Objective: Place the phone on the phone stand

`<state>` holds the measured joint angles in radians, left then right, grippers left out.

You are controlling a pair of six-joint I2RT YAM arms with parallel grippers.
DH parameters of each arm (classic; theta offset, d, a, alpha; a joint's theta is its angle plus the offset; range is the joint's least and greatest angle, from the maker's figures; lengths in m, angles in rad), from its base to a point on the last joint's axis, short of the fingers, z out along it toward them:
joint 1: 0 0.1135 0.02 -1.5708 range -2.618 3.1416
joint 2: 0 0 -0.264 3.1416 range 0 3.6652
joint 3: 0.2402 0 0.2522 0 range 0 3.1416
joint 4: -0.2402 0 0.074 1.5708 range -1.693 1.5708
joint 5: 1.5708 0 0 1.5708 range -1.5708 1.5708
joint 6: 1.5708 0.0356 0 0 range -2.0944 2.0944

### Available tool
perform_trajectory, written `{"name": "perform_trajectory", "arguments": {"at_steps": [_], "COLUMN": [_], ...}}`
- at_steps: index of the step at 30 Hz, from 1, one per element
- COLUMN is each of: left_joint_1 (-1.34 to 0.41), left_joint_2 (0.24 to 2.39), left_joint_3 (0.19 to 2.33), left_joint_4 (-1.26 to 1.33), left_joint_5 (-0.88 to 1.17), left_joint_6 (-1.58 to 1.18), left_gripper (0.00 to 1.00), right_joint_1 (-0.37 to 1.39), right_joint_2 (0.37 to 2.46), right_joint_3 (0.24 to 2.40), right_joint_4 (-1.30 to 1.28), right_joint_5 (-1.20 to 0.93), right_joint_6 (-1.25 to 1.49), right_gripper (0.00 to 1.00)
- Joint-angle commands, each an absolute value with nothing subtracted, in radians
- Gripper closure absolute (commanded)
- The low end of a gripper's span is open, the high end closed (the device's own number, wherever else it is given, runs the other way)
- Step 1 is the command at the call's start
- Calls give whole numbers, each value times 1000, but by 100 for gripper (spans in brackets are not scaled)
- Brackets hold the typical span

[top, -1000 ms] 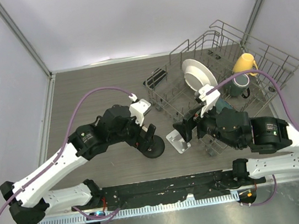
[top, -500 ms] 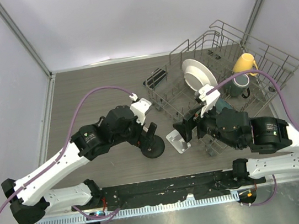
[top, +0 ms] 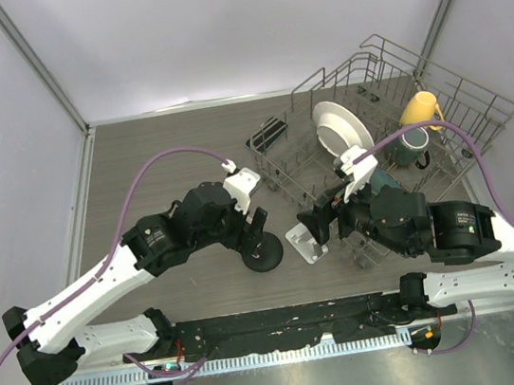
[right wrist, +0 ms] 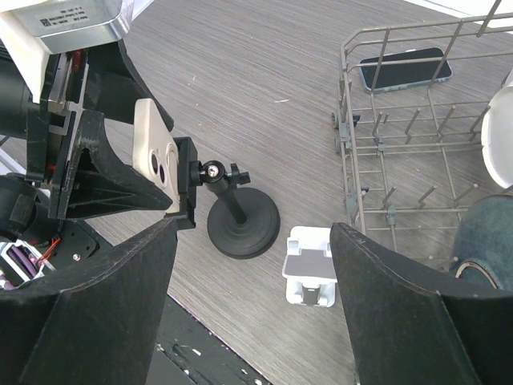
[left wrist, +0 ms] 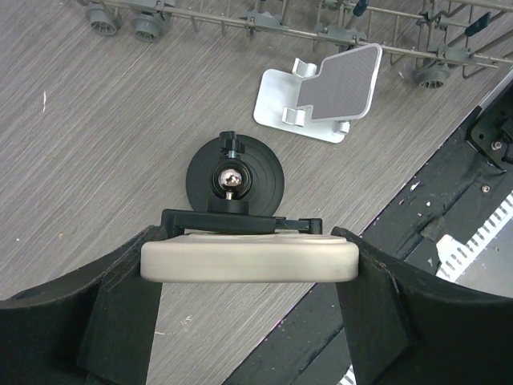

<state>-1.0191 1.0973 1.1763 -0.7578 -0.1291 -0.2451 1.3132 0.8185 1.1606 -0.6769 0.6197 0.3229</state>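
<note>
My left gripper (top: 250, 227) (left wrist: 248, 273) is shut on a beige phone (left wrist: 248, 261), gripping it by its two long sides. The phone also shows in the right wrist view (right wrist: 152, 160), with its camera lenses facing the clamp. It is held on edge against the clamp (left wrist: 240, 222) of the black phone stand (top: 264, 254), which has a round base (left wrist: 235, 178) (right wrist: 243, 222). I cannot tell whether the phone sits inside the clamp arms. My right gripper (top: 324, 224) (right wrist: 252, 305) is open and empty, hovering over a small silver stand (right wrist: 309, 276).
The silver stand (top: 305, 241) (left wrist: 325, 92) sits right of the black stand. A wire dish rack (top: 387, 97) fills the right back, holding a white plate (top: 342, 128) and a yellow mug (top: 418, 109). A second dark phone (top: 267, 134) (right wrist: 401, 68) lies behind the rack's left corner.
My left gripper has closed on the phone. The right arm has not moved.
</note>
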Motion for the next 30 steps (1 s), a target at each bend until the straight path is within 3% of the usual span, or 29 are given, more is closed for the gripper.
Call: {"name": "perform_trajectory", "arguments": {"at_steps": [1, 3, 4, 7, 12, 20, 30], "left_joint_1": [-1020, -1020, -1019, -1019, -1019, -971, -750], "left_joint_2": [1066, 1063, 1065, 1074, 1080, 1115, 1227], "left_joint_3": [1198, 1201, 1204, 1216, 1239, 1330, 1442], "left_joint_4": [-703, -710, -715, -733, -762, -805, -608], "left_joint_5": [-118, -112, -113, -136, -238, -572, -610], "left_joint_6": [-192, -170, -164, -155, -184, -322, -350], "left_gripper": [56, 70, 89, 100, 100, 100, 100], "right_joint_1": [1312, 1312, 1312, 1312, 1312, 1312, 1312], "right_joint_2": [815, 815, 818, 827, 836, 825, 805], "right_joint_3": [1157, 1152, 1151, 1144, 1141, 1131, 1111], "right_joint_4": [-635, -632, -630, -630, -629, -620, -618], "right_joint_5": [632, 632, 629, 629, 621, 624, 621], "right_joint_6": [322, 319, 318, 313, 313, 313, 325], "right_gripper": [18, 18, 18, 18, 18, 18, 18]}}
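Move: Between the left fingers is already the pale phone, up against the clamp of the black phone stand, whose round base sits some 20 cm below, 5 cm ahead and 3 cm to the right. The bare table it is taken over lies about 14 cm ahead of the left hand and 12 cm to its left; the white stand is 6 cm ahead and 13 cm right. From the right hand that bare patch is about 15 cm ahead, 25 cm left and 30 cm below. Keeping its grip on the phone at the clamp, the left hand takes phone and phone stand together forward and left, away from the white stand, gathering speed over roughly 13 cm and rising only about 2 cm. It swings some 30 degrees counter-clockwise with a slight tilt on the way. The empty right hand, its fingers still apart, sinks a little under 2 cm. ##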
